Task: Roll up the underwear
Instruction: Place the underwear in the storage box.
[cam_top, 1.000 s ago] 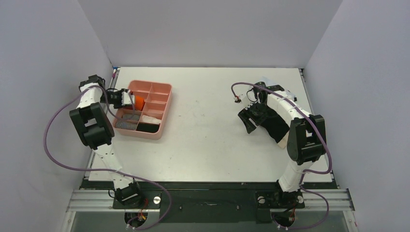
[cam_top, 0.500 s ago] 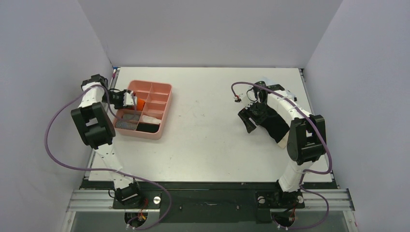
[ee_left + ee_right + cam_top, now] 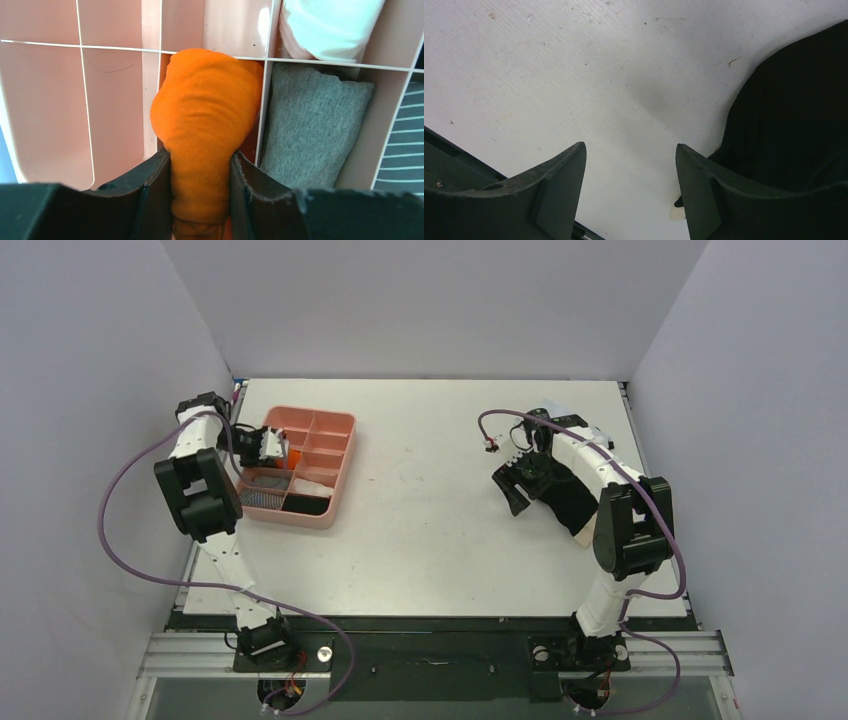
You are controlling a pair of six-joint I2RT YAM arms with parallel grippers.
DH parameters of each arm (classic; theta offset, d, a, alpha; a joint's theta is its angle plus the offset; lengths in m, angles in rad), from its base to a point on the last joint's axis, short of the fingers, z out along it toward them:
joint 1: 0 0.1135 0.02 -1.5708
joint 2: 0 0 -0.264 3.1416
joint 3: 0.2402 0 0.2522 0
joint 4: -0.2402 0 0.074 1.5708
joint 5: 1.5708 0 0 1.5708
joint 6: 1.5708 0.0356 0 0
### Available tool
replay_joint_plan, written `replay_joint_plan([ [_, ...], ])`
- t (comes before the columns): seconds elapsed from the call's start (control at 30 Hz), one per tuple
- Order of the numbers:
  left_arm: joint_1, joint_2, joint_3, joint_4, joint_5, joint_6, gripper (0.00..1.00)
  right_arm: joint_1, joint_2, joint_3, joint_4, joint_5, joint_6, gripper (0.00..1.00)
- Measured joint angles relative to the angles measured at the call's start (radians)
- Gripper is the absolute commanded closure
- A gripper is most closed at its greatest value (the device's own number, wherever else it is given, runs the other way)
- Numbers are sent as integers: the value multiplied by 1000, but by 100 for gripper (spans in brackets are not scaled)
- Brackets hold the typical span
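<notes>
The orange underwear (image 3: pixel 205 115) is a tight roll pinched between my left gripper's (image 3: pixel 200 160) two fingers, which are shut on it. It is in a compartment of the pink tray (image 3: pixel 50 100), beside a grey roll. From above, the left gripper (image 3: pixel 268 447) and the orange underwear (image 3: pixel 288 451) sit at the tray's left side. The black underwear (image 3: pixel 570 502) lies flat on the table at the right, partly under the right arm. My right gripper (image 3: pixel 515 485) stands open just left of it, fingers apart over bare table (image 3: pixel 630 150), with the black underwear (image 3: pixel 794 110) beside the right finger.
The pink tray (image 3: pixel 300 521) has several compartments. They hold a grey roll (image 3: pixel 310 125), a white roll (image 3: pixel 330 25), a striped roll (image 3: pixel 262 496) and a black one (image 3: pixel 306 504). Grey walls close in the left, right and back sides.
My left gripper with the orange roll has shifted slightly down in the tray. The right arm and the black underwear have not moved.
</notes>
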Motion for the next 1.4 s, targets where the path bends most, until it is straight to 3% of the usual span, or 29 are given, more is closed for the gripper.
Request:
replay_joint_plan([
  [0.33, -1, 23, 46, -40, -2, 0, 49, 0, 0, 0, 0, 0, 2, 38],
  [0.47, -3, 26, 76, -67, -5, -1, 40, 0, 0, 0, 0, 0, 4, 38],
  [1.4, 5, 84, 226, -181, 6, -2, 30, 2, 11, 0, 0, 0, 4, 38],
])
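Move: The orange underwear is still pinched by its left end in the left gripper, its middle about 3 cm to the right, level fore and aft and 2 cm below, in its compartment. The grey roll lies some 6 cm back and 1 cm right, the white roll roughly 7 cm back and 10 cm right, and the next empty compartment about 5 cm ahead and 4 cm right, all some 3 cm down. From the right gripper the underwear is about 50 cm left, 12 cm ahead and 3 cm lower. Keep the left gripper still over the compartment for a moment, then open the fingers from about a third to roughly two thirds to let go of the orange underwear's left end. While they spread, raise the hand about 2 cm and ease it about 1 cm forward, wrist unturned, leaving the near-side finger close against the roll. ##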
